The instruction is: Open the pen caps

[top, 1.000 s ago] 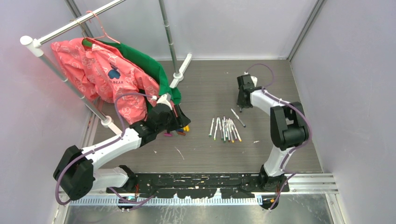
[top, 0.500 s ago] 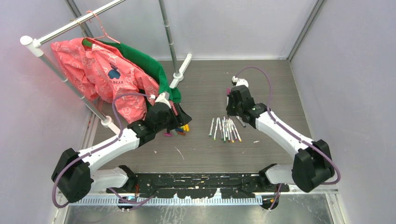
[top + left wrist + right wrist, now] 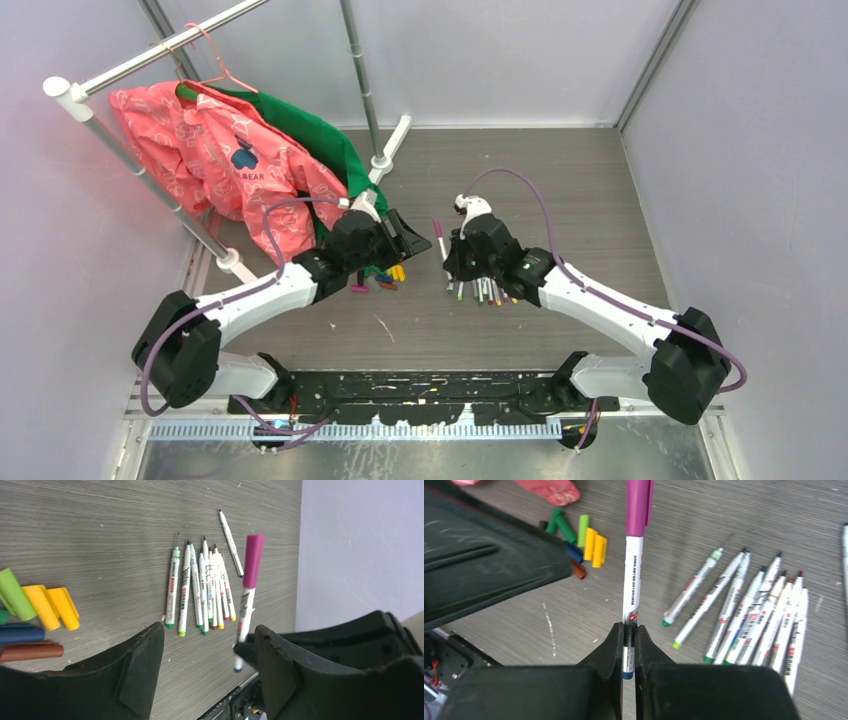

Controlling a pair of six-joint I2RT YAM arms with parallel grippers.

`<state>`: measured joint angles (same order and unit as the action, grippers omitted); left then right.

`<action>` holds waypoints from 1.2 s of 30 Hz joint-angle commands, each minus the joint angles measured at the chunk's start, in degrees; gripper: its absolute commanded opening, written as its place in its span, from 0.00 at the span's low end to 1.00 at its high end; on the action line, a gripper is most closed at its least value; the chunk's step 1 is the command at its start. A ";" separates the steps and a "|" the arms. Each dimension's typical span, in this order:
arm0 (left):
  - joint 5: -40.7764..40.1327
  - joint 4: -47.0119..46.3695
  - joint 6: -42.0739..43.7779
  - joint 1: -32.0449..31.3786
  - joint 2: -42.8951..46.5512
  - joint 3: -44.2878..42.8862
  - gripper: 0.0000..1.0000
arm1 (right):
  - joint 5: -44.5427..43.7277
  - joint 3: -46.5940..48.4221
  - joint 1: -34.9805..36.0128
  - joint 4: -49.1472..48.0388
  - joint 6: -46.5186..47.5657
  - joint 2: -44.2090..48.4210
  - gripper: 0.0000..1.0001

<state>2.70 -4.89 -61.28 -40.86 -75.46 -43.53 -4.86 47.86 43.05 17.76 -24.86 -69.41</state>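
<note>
My right gripper [image 3: 629,630] is shut on one end of a white pen [image 3: 631,575] and holds it roughly level; its purple cap [image 3: 637,507] is on. In the top view this capped pen [image 3: 438,228] is between the two grippers, above the table. My left gripper [image 3: 207,635] is open with nothing between its fingers. The purple cap [image 3: 253,560] is just beyond its right finger [image 3: 280,670]. Several loose pen caps [image 3: 591,542] in green, yellow, orange, blue and brown lie in a pile [image 3: 385,278] under the left gripper [image 3: 412,238].
A row of several uncapped white pens [image 3: 485,290] lies under the right gripper [image 3: 447,262], and one pen [image 3: 230,530] lies apart behind the row. A pink jacket [image 3: 210,150] and a green garment [image 3: 320,140] hang on a rack [image 3: 360,80] at the back left.
The right arm swung from the far right to the centre, carrying the capped pen. The left gripper moved right towards it and opened a little wider.
</note>
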 commanded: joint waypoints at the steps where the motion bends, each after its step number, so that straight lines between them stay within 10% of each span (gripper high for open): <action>1: 2.22 -6.85 -2.79 -0.23 -1.50 -3.02 0.67 | -0.90 0.48 3.25 -5.26 -1.79 -0.45 0.01; 22: -3.77 -6.20 -2.75 -0.18 -3.39 -2.09 0.56 | -5.92 1.27 13.77 -6.95 -2.47 -3.08 0.01; 36: -4.40 -4.84 -0.44 -0.18 -2.77 -1.68 0.00 | -7.54 0.53 13.83 -6.80 -1.91 -1.95 0.01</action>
<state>-1.96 -7.55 -62.65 -40.84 -79.26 -44.77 -10.59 47.88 56.58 13.41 -26.92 -72.75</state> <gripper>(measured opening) 0.078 0.097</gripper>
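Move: The magenta cap tops the pen already held near its blue end by the right hand. From the open left hand the cap is about 5 cm ahead, 5 cm right, at nearly the same height; loose caps lie some 6 cm left, level fore-and-aft, 15 cm down. For the right hand, the waiting left fingers are about 7 cm left, 1 cm ahead and 4 cm higher; the row of uncapped pens is 6 cm right, 3 cm ahead, 12 cm below. Leftward and back, about 5 cm left and 4 cm towards the base, the right hand carries the pen cap-first to the left gripper, turning slightly counter-clockwise, then nearly stops. The left hand eases about 2 cm forward, first edging right and then back left, and shuts its fingers from wide open to pinch the magenta cap while the right keeps its grip on the barrel. ##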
